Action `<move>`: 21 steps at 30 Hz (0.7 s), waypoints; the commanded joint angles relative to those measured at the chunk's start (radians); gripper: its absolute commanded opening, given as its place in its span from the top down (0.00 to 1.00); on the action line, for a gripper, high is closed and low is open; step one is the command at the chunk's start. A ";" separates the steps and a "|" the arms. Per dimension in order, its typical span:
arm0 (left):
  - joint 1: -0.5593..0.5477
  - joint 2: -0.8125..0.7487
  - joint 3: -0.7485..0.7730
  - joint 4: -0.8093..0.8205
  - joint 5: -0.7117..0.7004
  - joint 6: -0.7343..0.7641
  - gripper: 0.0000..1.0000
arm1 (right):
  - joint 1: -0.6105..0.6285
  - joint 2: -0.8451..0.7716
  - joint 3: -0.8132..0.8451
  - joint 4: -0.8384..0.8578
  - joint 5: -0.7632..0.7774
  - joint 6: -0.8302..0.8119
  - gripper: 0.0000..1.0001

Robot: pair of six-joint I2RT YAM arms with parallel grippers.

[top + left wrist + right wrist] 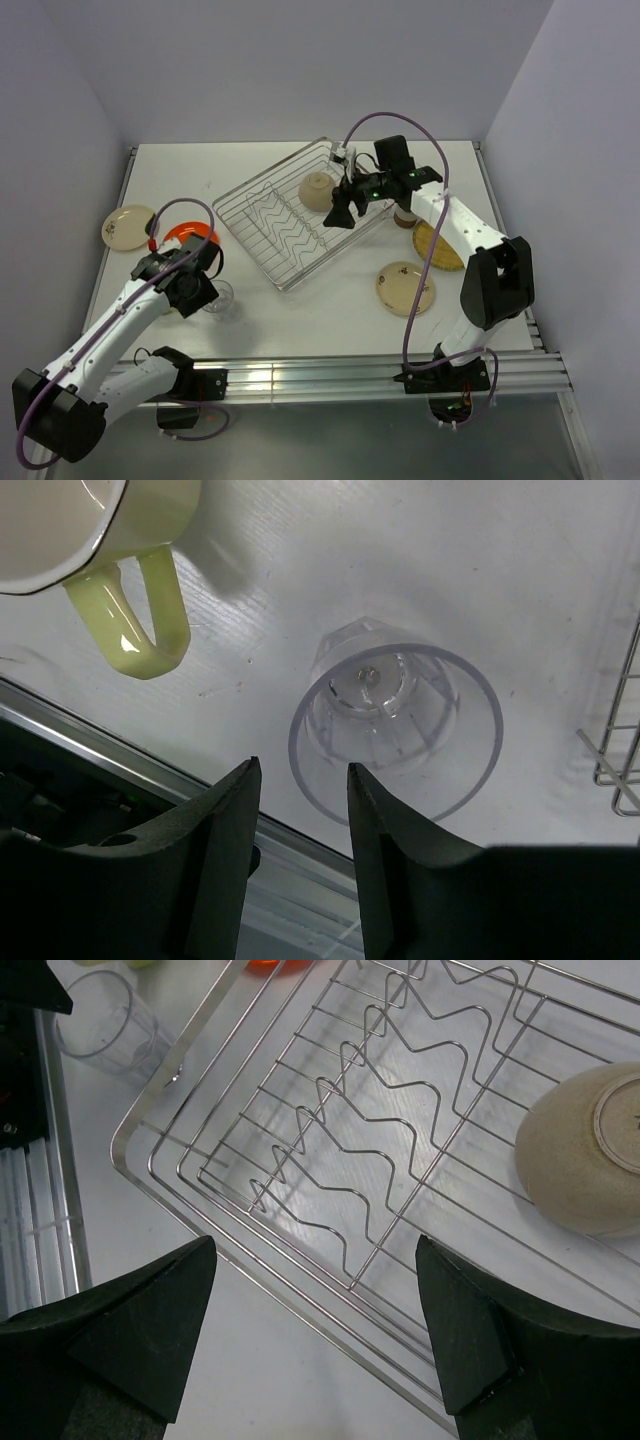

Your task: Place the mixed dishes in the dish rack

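Observation:
The dish rack (290, 225) lies at mid-table with an upturned cream bowl (318, 187) in its far corner. My right gripper (340, 213) hovers open and empty over the rack's edge (190, 1195), and the bowl (585, 1155) shows at the right of the right wrist view. My left gripper (207, 291) is open, its tips (300, 775) at the near-left rim of an upright clear glass (395, 720), not closed on it. A pale-green mug (90, 540) stands beside the glass. An orange plate (192, 235) is partly hidden behind the left arm.
A cream plate (128, 227) lies at far left. A yellow woven plate (437, 248) and a cream speckled plate (405, 288) lie right of the rack. A cup (405, 216) is mostly hidden under the right arm. The rack corner (620, 750) is right of the glass.

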 commanded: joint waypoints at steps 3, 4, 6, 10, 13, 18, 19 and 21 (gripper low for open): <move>0.002 0.010 -0.030 0.025 0.032 -0.008 0.54 | -0.021 -0.033 -0.002 0.037 -0.035 0.016 0.12; 0.002 0.021 -0.030 0.028 0.038 -0.001 0.53 | -0.024 -0.035 0.000 0.037 -0.039 0.017 0.12; 0.002 0.049 -0.034 0.043 0.047 0.007 0.53 | -0.031 -0.041 0.001 0.037 -0.043 0.017 0.12; 0.003 0.081 -0.062 0.077 0.084 0.010 0.61 | -0.048 -0.053 0.012 0.031 -0.055 0.021 0.12; 0.003 0.072 -0.082 0.114 0.102 0.001 0.71 | -0.059 -0.062 0.016 0.020 -0.065 0.017 0.12; 0.003 0.031 -0.080 0.137 0.108 -0.001 1.00 | -0.065 -0.087 0.021 -0.020 -0.092 -0.013 0.12; 0.003 0.011 -0.065 0.147 0.110 -0.001 1.00 | -0.065 -0.090 0.026 -0.032 -0.104 -0.027 0.12; 0.003 -0.060 -0.044 0.164 0.125 0.013 1.00 | -0.067 -0.101 0.036 -0.096 -0.164 -0.092 0.12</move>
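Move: The clear glass stands upright with its middle about 3 cm ahead of the left hand, 4 cm to its right and 6 cm below; its near-left rim lies under the open fingers. The yellow-green mug is some 11 cm left and 6 ahead of the hand, the orange dish about 18 ahead and 3 left, the dish rack's middle roughly 26 ahead and 22 right. From the right hand the glass lies about 25 cm left, 15 back and 16 below. The left hand sinks about 3 cm onto the near-left side of the glass while drifting right, one finger passing inside the rim and the other outside, and from about midway the half-open fingers shut until they pinch the thin wall. Still going right, some 2 cm in all, it then starts back up by under a centimetre, while the right hand, empty and wide open beside the bowl, eases about 2 cm to its right and a little up. ##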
